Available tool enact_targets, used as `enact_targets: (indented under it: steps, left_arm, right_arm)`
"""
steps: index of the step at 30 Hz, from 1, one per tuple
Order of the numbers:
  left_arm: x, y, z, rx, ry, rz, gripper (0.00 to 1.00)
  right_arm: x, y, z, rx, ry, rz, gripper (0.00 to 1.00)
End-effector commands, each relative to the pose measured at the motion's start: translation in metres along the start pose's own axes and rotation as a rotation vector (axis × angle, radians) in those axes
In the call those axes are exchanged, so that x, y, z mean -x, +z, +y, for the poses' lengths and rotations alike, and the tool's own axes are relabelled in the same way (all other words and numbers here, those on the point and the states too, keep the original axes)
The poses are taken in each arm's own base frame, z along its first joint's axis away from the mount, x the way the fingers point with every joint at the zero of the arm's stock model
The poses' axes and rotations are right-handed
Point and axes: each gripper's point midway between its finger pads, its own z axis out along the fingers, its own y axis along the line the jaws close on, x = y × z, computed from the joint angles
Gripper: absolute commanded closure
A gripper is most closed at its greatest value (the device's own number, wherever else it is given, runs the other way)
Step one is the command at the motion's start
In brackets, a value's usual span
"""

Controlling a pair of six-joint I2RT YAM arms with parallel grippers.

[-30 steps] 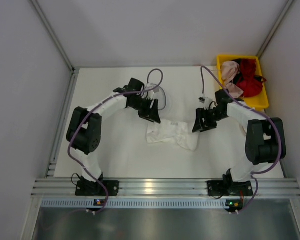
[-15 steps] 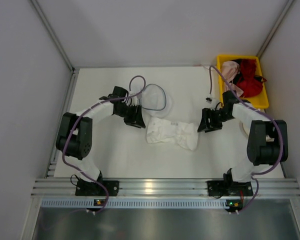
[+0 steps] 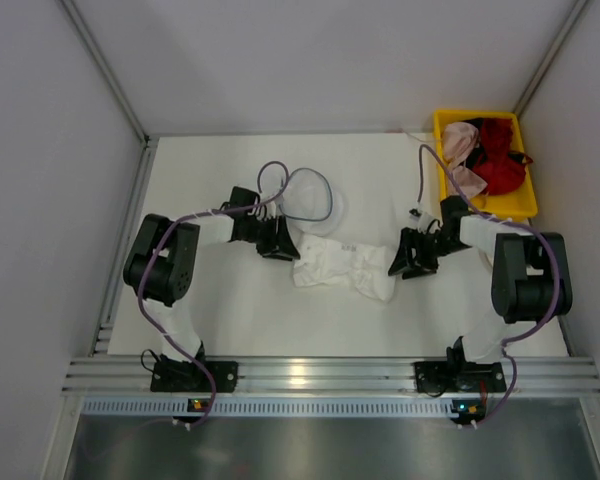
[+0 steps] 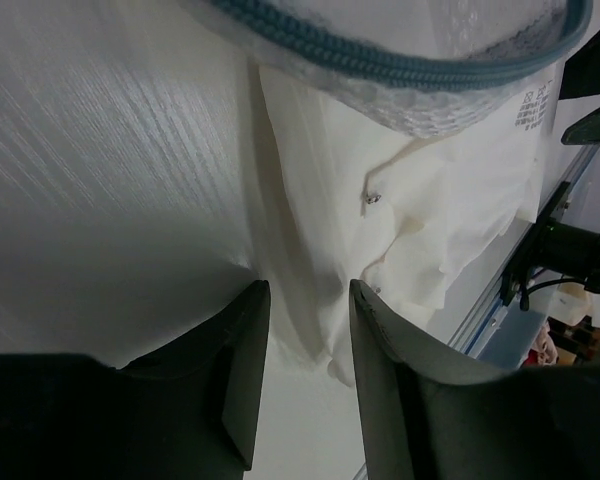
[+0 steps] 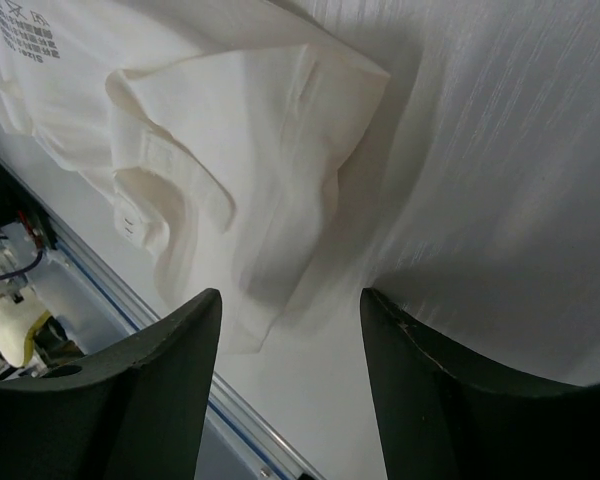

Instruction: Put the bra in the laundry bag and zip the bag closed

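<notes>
The white bra (image 3: 342, 268) lies crumpled on the table between my two arms. My left gripper (image 3: 283, 247) sits low at its left end and my right gripper (image 3: 404, 262) at its right end. In the left wrist view the left gripper (image 4: 306, 300) is open, with the bra (image 4: 430, 200) edge just ahead of its tips and nothing pinched. The right gripper (image 5: 290, 300) is open too, the bra (image 5: 230, 150) lying just beyond its fingers. The mesh laundry bag (image 3: 308, 195) with its dark rim lies behind the bra, and the laundry bag's zipper edge (image 4: 380, 60) overlaps the bra's top.
A yellow bin (image 3: 518, 205) at the back right holds a pink garment (image 3: 462, 150) and a red garment (image 3: 500, 165). The white table (image 3: 230, 300) ends at a metal rail along the near edge. Grey walls close in both sides.
My left gripper moved off the laundry bag, swung left, then dropped to the bra's left end with its jaws narrower. My right gripper shifted slightly outward and came down nearer the bra's right end.
</notes>
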Motion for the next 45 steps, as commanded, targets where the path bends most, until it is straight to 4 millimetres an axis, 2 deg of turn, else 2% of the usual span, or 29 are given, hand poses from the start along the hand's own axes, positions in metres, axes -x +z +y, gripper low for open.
enact_targets:
  steps: [1,2,6,7,8,11,16,20,23,28,30,31,33,34,39,42,45]
  left_arm:
    - [0.016,0.007,-0.013,-0.085,0.02,-0.063,0.57]
    - [0.017,0.007,-0.013,-0.09,0.014,-0.067,0.59]
    - [0.018,0.003,-0.02,-0.109,0.007,-0.072,0.82]
    - [0.02,-0.003,-0.027,-0.121,0.014,-0.085,0.95]
    - [0.018,-0.006,-0.029,-0.124,0.011,-0.087,1.0]
    - [0.021,-0.021,-0.038,-0.126,0.014,-0.119,1.0]
    - [0.017,-0.042,-0.057,-0.118,0.016,-0.124,1.0]
    - [0.024,-0.064,-0.079,-0.118,0.053,-0.163,1.0]
    - [0.026,-0.062,-0.089,-0.116,0.067,-0.155,1.0]
    - [0.024,-0.034,-0.107,-0.114,0.072,-0.096,1.0]
    - [0.03,-0.028,-0.117,-0.089,0.096,-0.104,1.0]
    - [0.033,-0.024,-0.112,-0.043,0.098,-0.111,1.0]
    - [0.038,-0.023,-0.118,-0.03,0.101,-0.113,1.0]
    - [0.042,-0.024,-0.115,-0.002,0.105,-0.127,1.0]
    - [0.045,-0.036,-0.1,0.127,0.139,-0.142,1.0]
    - [0.043,-0.041,-0.098,0.145,0.161,-0.142,1.0]
    - [0.042,-0.041,-0.097,0.147,0.173,-0.136,1.0]
  right_arm:
    - [0.008,0.003,0.0,0.022,-0.011,-0.034,0.41]
    - [0.008,0.003,0.0,0.026,-0.008,-0.03,0.41]
    - [0.01,0.003,0.005,0.055,-0.015,-0.037,0.44]
    - [0.012,0.003,0.007,0.064,-0.019,-0.042,0.46]
    - [0.013,0.003,0.01,0.078,0.008,-0.044,0.48]
    - [0.018,0.002,0.021,0.134,0.014,-0.063,0.55]
    - [0.025,-0.002,0.033,0.191,0.018,-0.094,0.58]
    - [0.023,-0.002,0.04,0.211,0.012,-0.091,0.58]
    - [0.021,0.004,0.044,0.222,0.005,-0.081,0.58]
    - [0.022,0.012,0.052,0.233,-0.014,-0.06,0.57]
    - [0.024,0.013,0.055,0.235,-0.025,-0.062,0.59]
    - [0.025,0.012,0.055,0.235,-0.025,-0.063,0.63]
    - [0.028,0.012,0.054,0.223,-0.031,-0.07,0.65]
    - [0.029,0.01,0.055,0.22,-0.038,-0.075,0.66]
    - [0.045,-0.004,0.067,0.215,-0.086,-0.158,0.7]
    - [0.063,-0.015,0.083,0.243,-0.101,-0.242,0.76]
    - [0.081,-0.021,0.107,0.279,-0.132,-0.304,0.8]
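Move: The left end of the white bra lies right at my left hand, about 2 cm back and 2 cm to the right, edge already between the open fingers; the bra's middle is some 12 cm right and 3 cm back. The open laundry bag's middle is about 12 cm ahead and 4 cm right of that hand. From my right hand the bra's middle is roughly 15 cm left and 1 cm ahead, and the yellow bin some 25 cm ahead and 17 cm right. Everything sits at or just below fingertip height. I shut my left fingers on the bra's left edge, pinching it, lift about 10 cm, swing right some 5 cm and ease back a little to the left, keeping hold. My right hand slides about 4 cm left in over the bra's right part, half closing, then rises and reaches slightly forward while its fingers narrow further without shutting. ##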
